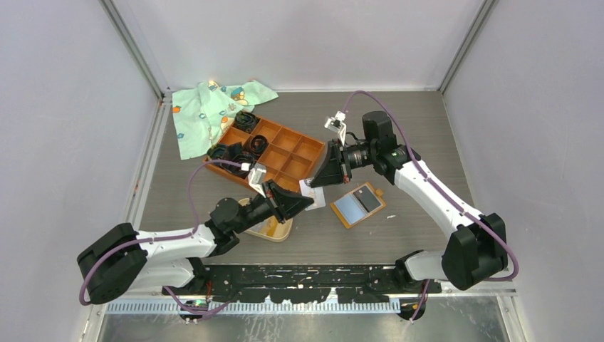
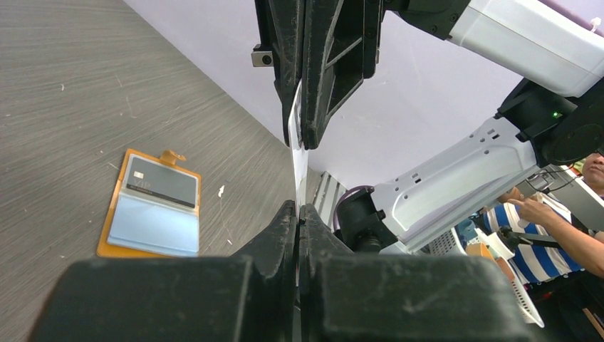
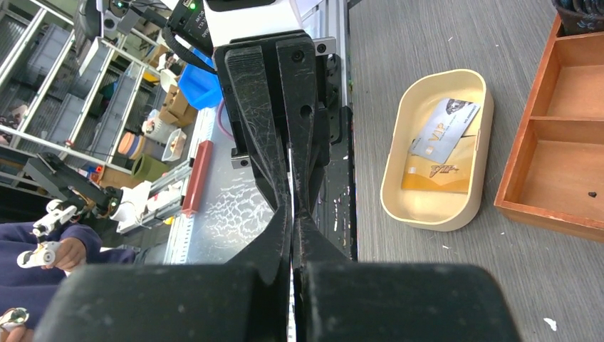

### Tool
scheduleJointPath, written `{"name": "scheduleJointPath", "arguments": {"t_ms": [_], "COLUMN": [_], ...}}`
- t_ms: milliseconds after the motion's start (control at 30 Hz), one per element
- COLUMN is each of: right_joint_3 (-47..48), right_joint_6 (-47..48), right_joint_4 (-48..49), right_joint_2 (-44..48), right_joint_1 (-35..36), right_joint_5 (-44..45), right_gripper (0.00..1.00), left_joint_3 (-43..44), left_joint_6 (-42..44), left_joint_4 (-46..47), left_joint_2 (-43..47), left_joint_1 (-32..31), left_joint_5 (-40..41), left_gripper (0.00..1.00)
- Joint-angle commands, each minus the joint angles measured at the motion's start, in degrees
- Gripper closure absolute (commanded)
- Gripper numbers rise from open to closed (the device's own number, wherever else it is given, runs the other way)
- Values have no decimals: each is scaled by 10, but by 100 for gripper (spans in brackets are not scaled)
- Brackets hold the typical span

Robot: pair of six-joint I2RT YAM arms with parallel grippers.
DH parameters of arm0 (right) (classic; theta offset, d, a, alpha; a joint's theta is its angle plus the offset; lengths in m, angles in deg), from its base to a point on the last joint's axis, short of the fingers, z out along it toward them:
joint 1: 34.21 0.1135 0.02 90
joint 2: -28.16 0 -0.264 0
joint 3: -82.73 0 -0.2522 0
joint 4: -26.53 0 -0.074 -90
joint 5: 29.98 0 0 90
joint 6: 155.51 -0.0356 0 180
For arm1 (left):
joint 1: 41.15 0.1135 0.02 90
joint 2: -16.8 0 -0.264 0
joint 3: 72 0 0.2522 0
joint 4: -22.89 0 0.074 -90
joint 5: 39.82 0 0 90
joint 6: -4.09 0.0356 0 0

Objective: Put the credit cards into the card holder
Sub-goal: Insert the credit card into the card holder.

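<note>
One credit card (image 1: 313, 192), pale in the top view, is held in the air between both grippers. My left gripper (image 1: 308, 202) is shut on its near end and my right gripper (image 1: 314, 182) is shut on its far end. The card shows edge-on in the left wrist view (image 2: 300, 167) and the right wrist view (image 3: 291, 174). A beige oval tray lies on the table with a silver card (image 3: 446, 128) and a gold card (image 3: 434, 176) inside. In the top view my left arm half hides the tray (image 1: 279, 233). Another dark card (image 2: 161, 182) sits in the open orange wallet (image 2: 114, 214).
The orange wallet (image 1: 358, 205) lies open right of the grippers. The large orange grid tray (image 1: 285, 153) with black coiled bands (image 1: 246, 121) stands behind the left arm. A green patterned cloth (image 1: 210, 110) lies at the back left.
</note>
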Motion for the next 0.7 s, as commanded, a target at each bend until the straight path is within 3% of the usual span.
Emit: {"name": "scheduleJointPath", "arguments": {"t_ms": [0,133,200,400,533,667], "right_joint_3": [10,9,8,8,11,10], "right_joint_6": [21,35,39,86,148,204], "right_joint_4": [-6,-17,-19,-57,-112,-167], "right_joint_2": [17,18,19,34,48,64], "right_joint_1": [-9,-19,-25,-54,-79,-107], "right_joint_5": [-28,-29,-30,-18,6,35], "right_gripper": [99,99,99,99,99,99], "left_joint_3": [-9,-13,-16,-39,-41,-43], "left_joint_6": [-4,-21,-23,-19,-34,-31], "left_joint_4": [27,-5,-19,-82,-183,-245], "left_joint_2": [12,25,36,101,166,211], "left_joint_1": [0,0,0,0,0,0], "left_joint_5": [36,51,55,88,127,125], "left_gripper": [88,61,52,38,21,14]}}
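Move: Both grippers still pinch one card between them, high over the table. From the right hand the open card holder lies about 15 cm to the right, some 8 cm ahead and 25 cm below; the cream tub is about 15 cm to its left and 2 cm ahead, and the wooden tray 17 cm left and 27 cm ahead, both down on the table. From the left hand the holder is roughly 16 cm right, 10 cm ahead and 23 cm below. The left fingers let go of the card, opening wide while dipping about a centimetre, then back off some 4 cm to the left with a slight counter-clockwise turn. The right fingers keep their pinch and carry the card about 4 cm right and 2 cm forward, nearly level, towards the card holder, turning slightly clockwise. ##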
